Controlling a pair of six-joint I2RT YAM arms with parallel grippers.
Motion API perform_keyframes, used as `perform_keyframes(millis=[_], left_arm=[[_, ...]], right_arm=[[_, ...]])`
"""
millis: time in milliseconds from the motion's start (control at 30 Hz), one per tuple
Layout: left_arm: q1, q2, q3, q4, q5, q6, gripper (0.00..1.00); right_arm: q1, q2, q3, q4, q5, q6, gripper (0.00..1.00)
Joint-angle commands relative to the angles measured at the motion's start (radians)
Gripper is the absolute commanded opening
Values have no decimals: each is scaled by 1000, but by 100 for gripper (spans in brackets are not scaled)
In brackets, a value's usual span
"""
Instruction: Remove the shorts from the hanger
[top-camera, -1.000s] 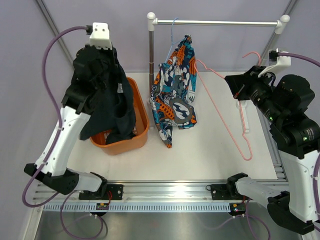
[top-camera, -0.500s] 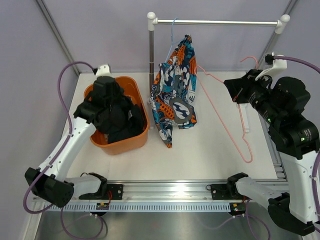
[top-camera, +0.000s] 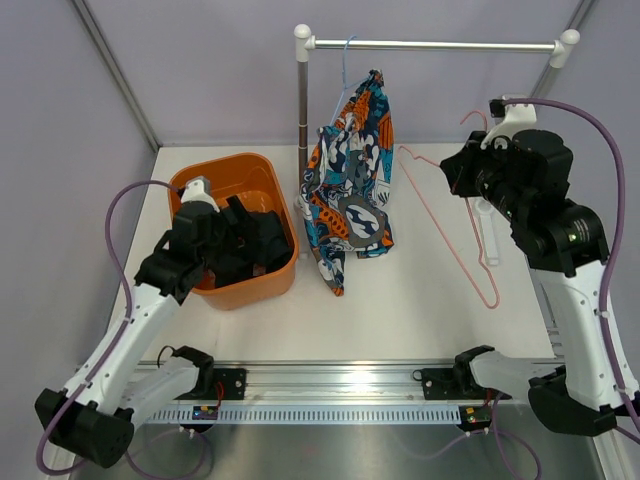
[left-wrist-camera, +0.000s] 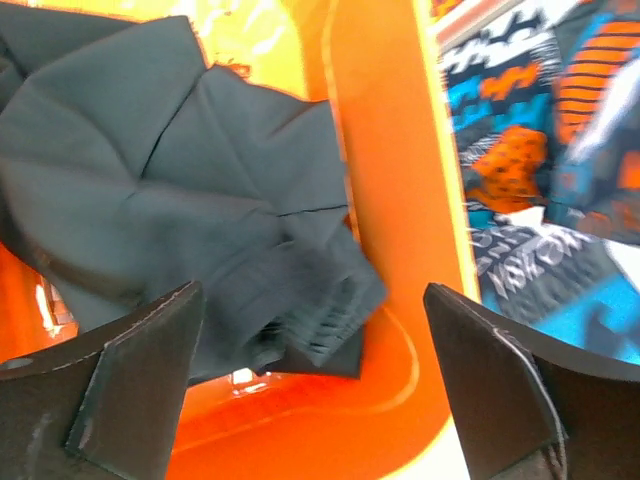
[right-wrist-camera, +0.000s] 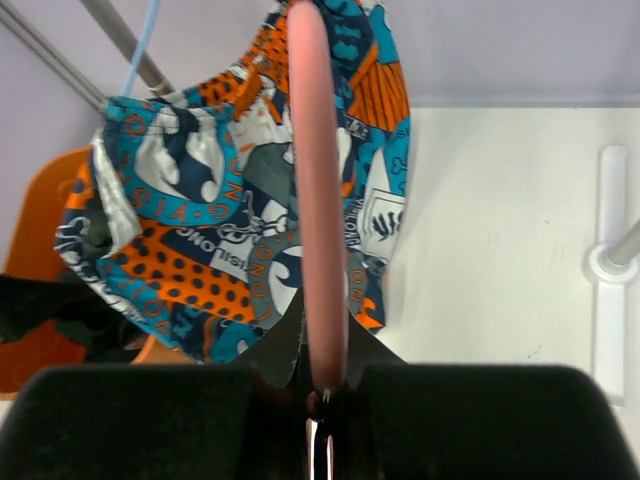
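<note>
Dark shorts (top-camera: 255, 245) lie crumpled in the orange basket (top-camera: 215, 166). My left gripper (top-camera: 222, 240) hovers just over them, open, with nothing between its fingers. In the left wrist view the dark shorts (left-wrist-camera: 180, 200) rest below the left gripper (left-wrist-camera: 315, 390) against the basket wall (left-wrist-camera: 390, 200). My right gripper (top-camera: 470, 180) is shut on a bare pink hanger (top-camera: 450, 240), held off the table at the right. The pink hanger (right-wrist-camera: 315, 200) runs straight out from the right gripper (right-wrist-camera: 325, 385). Patterned shorts (top-camera: 350, 190) hang from a blue hanger (top-camera: 345, 65) on the rail (top-camera: 430, 45).
The rack's upright post (top-camera: 302, 120) stands between the basket and the patterned shorts (right-wrist-camera: 200, 250). A white rack foot (right-wrist-camera: 610, 260) sits on the table at the right. White tabletop (top-camera: 400, 310) lies in front of the rack.
My left arm came down from high above the basket with the dark shorts, and its jaws opened and let them go. My right arm lowered the pink hanger a little.
</note>
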Motion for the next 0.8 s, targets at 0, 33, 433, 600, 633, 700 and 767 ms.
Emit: perform_keyframes(millis=[0,33,433,600,633,700,767], left_arm=[[0,-104,22,-2,75,40,97],[-1,-119,24,-8,84,46,98],[-1,-317,-11,-82,190,126,99],[-1,-421,-60,-128,178,195,99],[-1,-461,-70,-132,152,207,99],[-1,-497,-87,-147,144,221,99],[-1,-530,-110,-155,141,229,99]], right_arm=[[4,33,50,26,45,-96,0],[5,45,59,27,48,-108,0],[-105,337,359,106,95,-162,0],[-185,433,421,199,-35,-124,0],[-195,456,438,228,-52,-127,0],[-198,473,445,256,-52,-134,0],[-200,507,467,279,-52,-159,0]])
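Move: From the right gripper, which holds the pink hanger, the rail's middle is some 23 cm ahead, 4 cm left and 8 cm up; the patterned shorts hang about 18 cm ahead, 18 cm left and 12 cm below it. The black shorts lie about 4 cm ahead of the open left gripper, level with it sideways and 12 cm down. The orange basket's middle is 7 cm ahead of that gripper, straight on, and 10 cm below. Keep the right fingers shut on the pink hanger and carry it some 16 cm forward towards the rail, passing to the right of the patterned shorts, easing about 4 cm to the right and, after a tiny dip, rising a few centimetres, with a slight clockwise turn. Meanwhile draw the wide-open left gripper up about 5 cm and back some 9 cm, away from the black shorts, tilting its fingers up and turning clockwise. ##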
